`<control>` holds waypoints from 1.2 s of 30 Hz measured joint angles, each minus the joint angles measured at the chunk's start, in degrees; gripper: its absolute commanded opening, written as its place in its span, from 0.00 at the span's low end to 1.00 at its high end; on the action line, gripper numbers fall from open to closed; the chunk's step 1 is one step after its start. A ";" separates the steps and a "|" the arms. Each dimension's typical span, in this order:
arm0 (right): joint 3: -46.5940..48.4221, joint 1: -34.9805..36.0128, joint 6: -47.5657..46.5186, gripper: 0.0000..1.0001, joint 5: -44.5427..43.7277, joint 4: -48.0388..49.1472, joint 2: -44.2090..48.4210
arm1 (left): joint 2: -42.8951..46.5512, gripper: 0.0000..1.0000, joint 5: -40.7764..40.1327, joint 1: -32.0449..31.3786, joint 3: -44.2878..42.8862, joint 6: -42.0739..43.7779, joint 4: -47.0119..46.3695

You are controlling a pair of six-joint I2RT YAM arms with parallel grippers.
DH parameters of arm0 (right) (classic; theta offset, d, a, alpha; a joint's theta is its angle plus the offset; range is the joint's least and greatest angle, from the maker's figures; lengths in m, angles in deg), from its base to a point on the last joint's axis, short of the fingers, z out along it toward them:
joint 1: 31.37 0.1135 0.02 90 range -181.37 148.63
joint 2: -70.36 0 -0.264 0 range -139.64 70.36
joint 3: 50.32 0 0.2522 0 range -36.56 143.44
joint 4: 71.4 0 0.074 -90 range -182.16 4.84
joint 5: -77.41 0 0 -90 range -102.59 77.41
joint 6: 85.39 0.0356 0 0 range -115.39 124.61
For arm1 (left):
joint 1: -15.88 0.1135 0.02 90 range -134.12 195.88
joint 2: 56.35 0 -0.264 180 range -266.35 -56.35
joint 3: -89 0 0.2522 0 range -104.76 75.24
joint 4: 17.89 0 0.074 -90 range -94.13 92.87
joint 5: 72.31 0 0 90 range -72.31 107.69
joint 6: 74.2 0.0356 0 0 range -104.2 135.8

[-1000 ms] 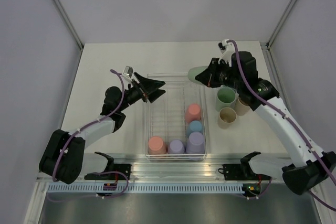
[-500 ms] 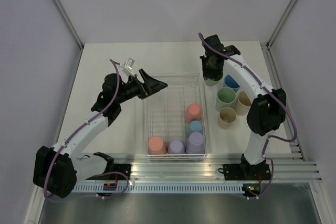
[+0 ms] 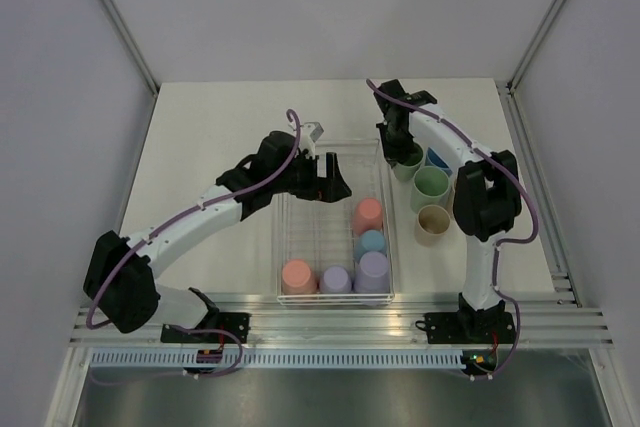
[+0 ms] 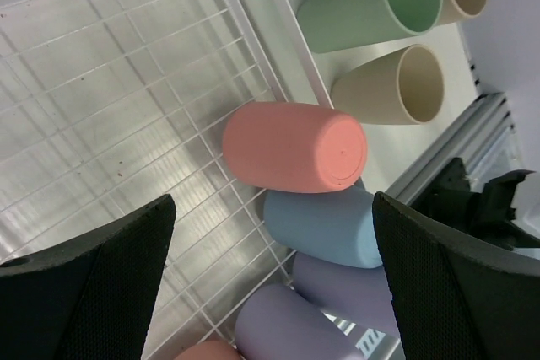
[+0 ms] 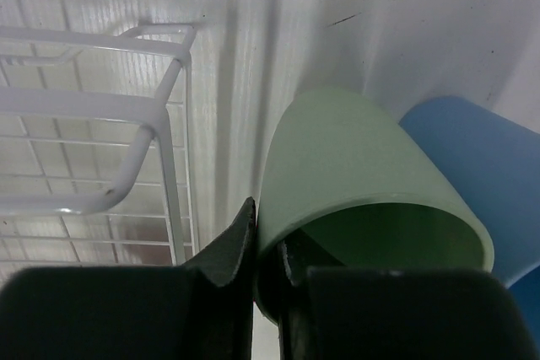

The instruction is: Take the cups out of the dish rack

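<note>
The white wire dish rack [image 3: 300, 217] holds several upside-down cups. A salmon cup [image 3: 368, 215] [image 4: 295, 147], a blue cup [image 3: 371, 243] [image 4: 325, 227] and a lavender cup [image 3: 373, 271] line its right side. Another lavender cup [image 3: 335, 279] and a salmon cup [image 3: 298, 275] stand along its front. My left gripper [image 3: 330, 179] [image 4: 272, 200] hangs open above the rack floor, left of the salmon cup, holding nothing. My right gripper [image 3: 400, 152] [image 5: 268, 250] is shut on the rim of a light green cup [image 3: 407, 164] [image 5: 363, 166], which stands upright just right of the rack.
More cups stand mouth-up right of the rack: a blue cup [image 3: 438, 157] [image 5: 481, 149] against the held one, a green cup [image 3: 431, 187] [image 4: 380, 2] and a beige cup [image 3: 432, 224] [image 4: 396, 86]. The rack's far right corner [image 5: 152, 115] is close to my right fingers.
My left arm swung right and now reaches over the rack, still open. My right arm turned the light green cup upright and brought it down beside the blue cup.
</note>
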 measured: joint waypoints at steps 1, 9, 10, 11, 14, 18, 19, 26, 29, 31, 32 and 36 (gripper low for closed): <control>0.00 0.00 -0.04 0.18 -0.02 -0.02 -0.37 | -0.63 1.00 -1.27 -0.76 -0.76 1.03 0.90; 0.39 0.00 -0.17 0.34 -0.61 -0.04 -1.49 | -5.05 1.00 -7.43 -3.98 -6.38 6.38 5.44; 0.63 0.00 -0.22 0.40 -0.83 -0.02 -1.49 | -5.55 1.00 -7.87 -4.42 -6.88 6.71 5.64; 0.83 0.00 -0.13 0.43 -1.03 0.00 -1.46 | -6.12 1.00 -8.46 -5.01 -7.52 7.08 5.99; 1.20 0.00 0.04 0.63 -1.29 0.04 -0.72 | -7.37 1.00 -9.29 -6.62 -8.70 7.87 6.62; 1.20 0.00 0.33 0.98 -1.03 0.31 4.76 | -8.87 1.00 -10.25 -8.33 -10.51 8.81 7.78; 1.25 -0.02 0.66 0.98 -1.03 0.63 7.23 | -9.49 1.00 -10.43 -8.76 -11.21 9.11 8.04; 0.28 0.20 2.78 0.98 -2.36 4.20 28.59 | -14.71 1.00 -11.82 -12.79 -15.47 10.99 8.35; -1.68 0.22 3.50 0.98 -3.52 5.16 36.52 | -17.27 0.99 -11.96 -14.25 -16.63 11.74 8.66; -3.17 0.22 3.74 0.98 -4.04 5.18 39.45 | -18.82 0.98 -12.35 -14.97 -17.03 12.13 8.98; -4.02 0.22 3.78 0.98 -4.22 5.09 40.30 | -19.34 0.98 -12.57 -15.19 -17.18 12.26 9.20; -7.54 0.22 3.85 0.98 -4.48 4.92 40.65 | -22.03 0.95 -13.84 -15.85 -18.10 12.79 10.51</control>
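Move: The pink cup in the rack lies about 8 cm to the left hand's right, 3 cm back and 11 cm below; the blue rack cup is some 6 cm nearer the base than the pink one. The right hand still pinches the small green cup's left wall, its middle about 3 cm right, 1 cm ahead and 4 cm below; the blue table cup is 8 cm to the right of the small green cup, and the large green cup is 7 cm back and 5 cm right of it. The right hand eases the small green cup down about 1 cm and opens wide to let it go, then climbs some 25 cm off it, drawing back and tilting its fingers up forward. Meanwhile the left hand, fingers wide open, travels about 8 cm right over the rack and then mostly sinks some 5 cm, fingers steepening and turning clockwise, to straddle the pink cup's upturned base. ##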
